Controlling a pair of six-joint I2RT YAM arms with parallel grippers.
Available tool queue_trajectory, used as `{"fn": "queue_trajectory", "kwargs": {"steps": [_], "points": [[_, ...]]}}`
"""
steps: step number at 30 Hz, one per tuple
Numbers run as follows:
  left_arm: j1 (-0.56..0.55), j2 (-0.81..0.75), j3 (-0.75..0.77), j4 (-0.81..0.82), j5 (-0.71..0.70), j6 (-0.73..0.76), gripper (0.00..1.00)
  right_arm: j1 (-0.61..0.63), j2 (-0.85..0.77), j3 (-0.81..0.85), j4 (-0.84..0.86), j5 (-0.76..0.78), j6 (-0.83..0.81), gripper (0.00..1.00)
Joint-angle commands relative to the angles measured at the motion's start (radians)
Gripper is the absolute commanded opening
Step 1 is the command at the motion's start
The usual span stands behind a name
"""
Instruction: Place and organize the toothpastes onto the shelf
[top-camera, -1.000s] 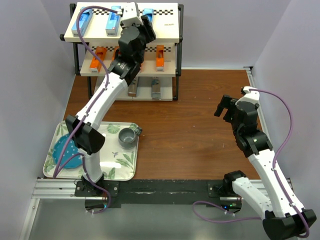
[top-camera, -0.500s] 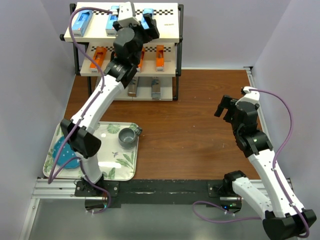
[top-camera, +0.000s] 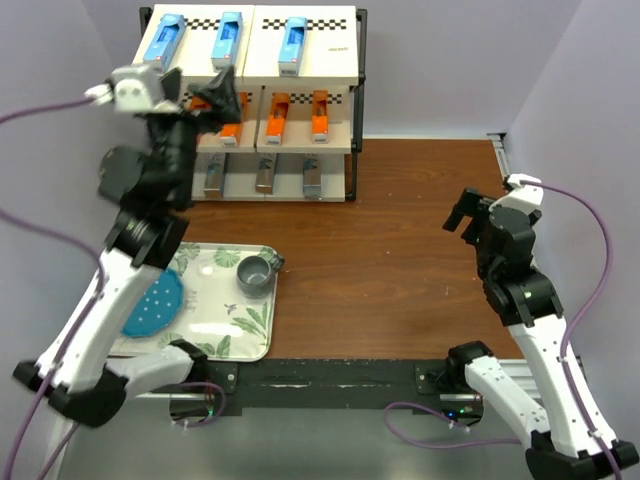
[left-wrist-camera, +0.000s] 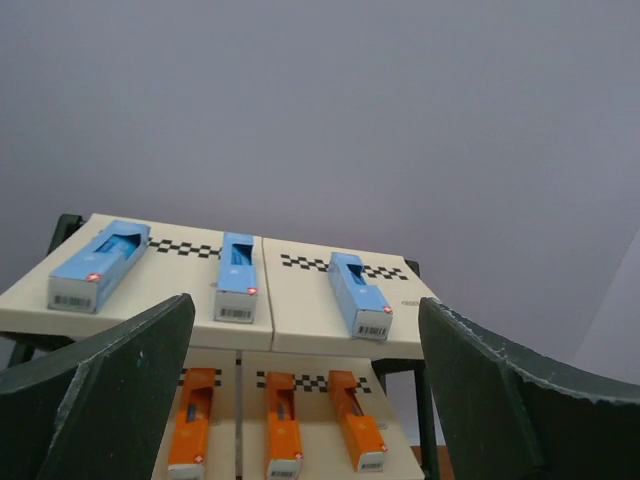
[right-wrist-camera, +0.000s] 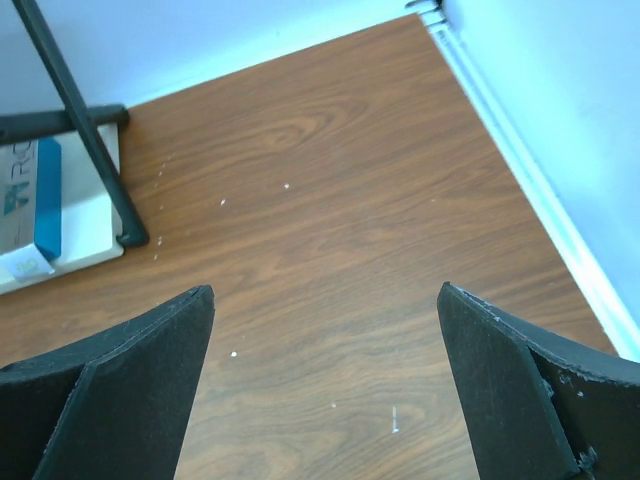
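Observation:
The shelf (top-camera: 330, 60) stands at the back. Three light blue toothpastes (top-camera: 295, 45) (left-wrist-camera: 358, 295) lie on its top board. Orange ones (top-camera: 320, 112) (left-wrist-camera: 355, 432) lie on the middle board, the leftmost partly hidden in the top view. Metallic dark ones (top-camera: 312, 178) lie on the bottom board, one dark blue box (right-wrist-camera: 45, 200) also showing in the right wrist view. My left gripper (top-camera: 205, 100) (left-wrist-camera: 305, 303) hovers in front of the shelf's left side, open and empty. At the right, over bare table, my right gripper (top-camera: 465, 212) (right-wrist-camera: 325, 290) is open and empty.
A leaf-patterned tray (top-camera: 225, 335) at the near left holds a round blue plate (top-camera: 150, 310) and a grey cup (top-camera: 255, 275). Walls close in both sides. A black shelf leg (right-wrist-camera: 80, 120) stands left of my right gripper.
My left gripper has opened and drawn back from the top board toward the left and nearer. The rightmost light blue box now lies uncovered. The right arm shifted slightly.

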Motion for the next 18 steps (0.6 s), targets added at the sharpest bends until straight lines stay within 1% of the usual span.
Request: {"fn": "queue_trajectory", "kwargs": {"steps": [1,3,4,7,9,10,12,13,15,17,18], "points": [[0.003,-0.208,-0.214,0.007,-0.014,0.104,1.00,0.010,-0.065,0.030,-0.049,0.094,-0.009,0.98],[0.005,-0.287,-0.277,-0.037,0.003,0.107,1.00,0.028,-0.102,0.018,-0.065,0.129,-0.009,0.98],[0.003,-0.362,-0.337,-0.047,0.003,0.107,1.00,0.030,-0.116,0.004,-0.070,0.134,-0.009,0.98],[0.003,-0.491,-0.433,-0.086,-0.016,0.111,1.00,0.032,-0.151,-0.004,-0.113,0.141,0.014,0.98],[0.003,-0.534,-0.449,-0.148,-0.025,0.111,1.00,0.031,-0.183,-0.004,-0.131,0.125,0.045,0.98],[0.003,-0.565,-0.463,-0.229,-0.045,0.140,1.00,0.031,-0.191,-0.004,-0.150,0.117,0.053,0.98],[0.005,-0.606,-0.501,-0.261,-0.071,0.149,1.00,0.031,-0.205,0.007,-0.185,0.121,0.106,0.98],[0.005,-0.652,-0.554,-0.278,-0.092,0.150,1.00,0.031,-0.216,0.011,-0.225,0.129,0.129,0.98],[0.003,-0.724,-0.599,-0.300,-0.117,0.133,1.00,0.031,-0.228,0.013,-0.259,0.147,0.200,0.98],[0.003,-0.773,-0.630,-0.375,-0.132,0.123,1.00,0.031,-0.254,0.011,-0.295,0.154,0.226,0.98],[0.005,-0.824,-0.636,-0.398,-0.141,0.093,1.00,0.031,-0.260,0.008,-0.303,0.152,0.232,0.98]]}}
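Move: The blue toothpaste just set down at the top shelf's right lies about 21 cm ahead of the empty left hand, 11 cm to its right and 12 cm below. The middle blue toothpaste stands about 21 cm straight ahead of that hand, the left one equally far ahead and 11 cm to its left, both as low. From the right hand, the rightmost blue toothpaste is roughly 26 cm ahead, 34 cm left and 17 cm higher. The open left hand sinks about 15 cm, backing leftward from the shelf; the right hand backs some 6 cm. ##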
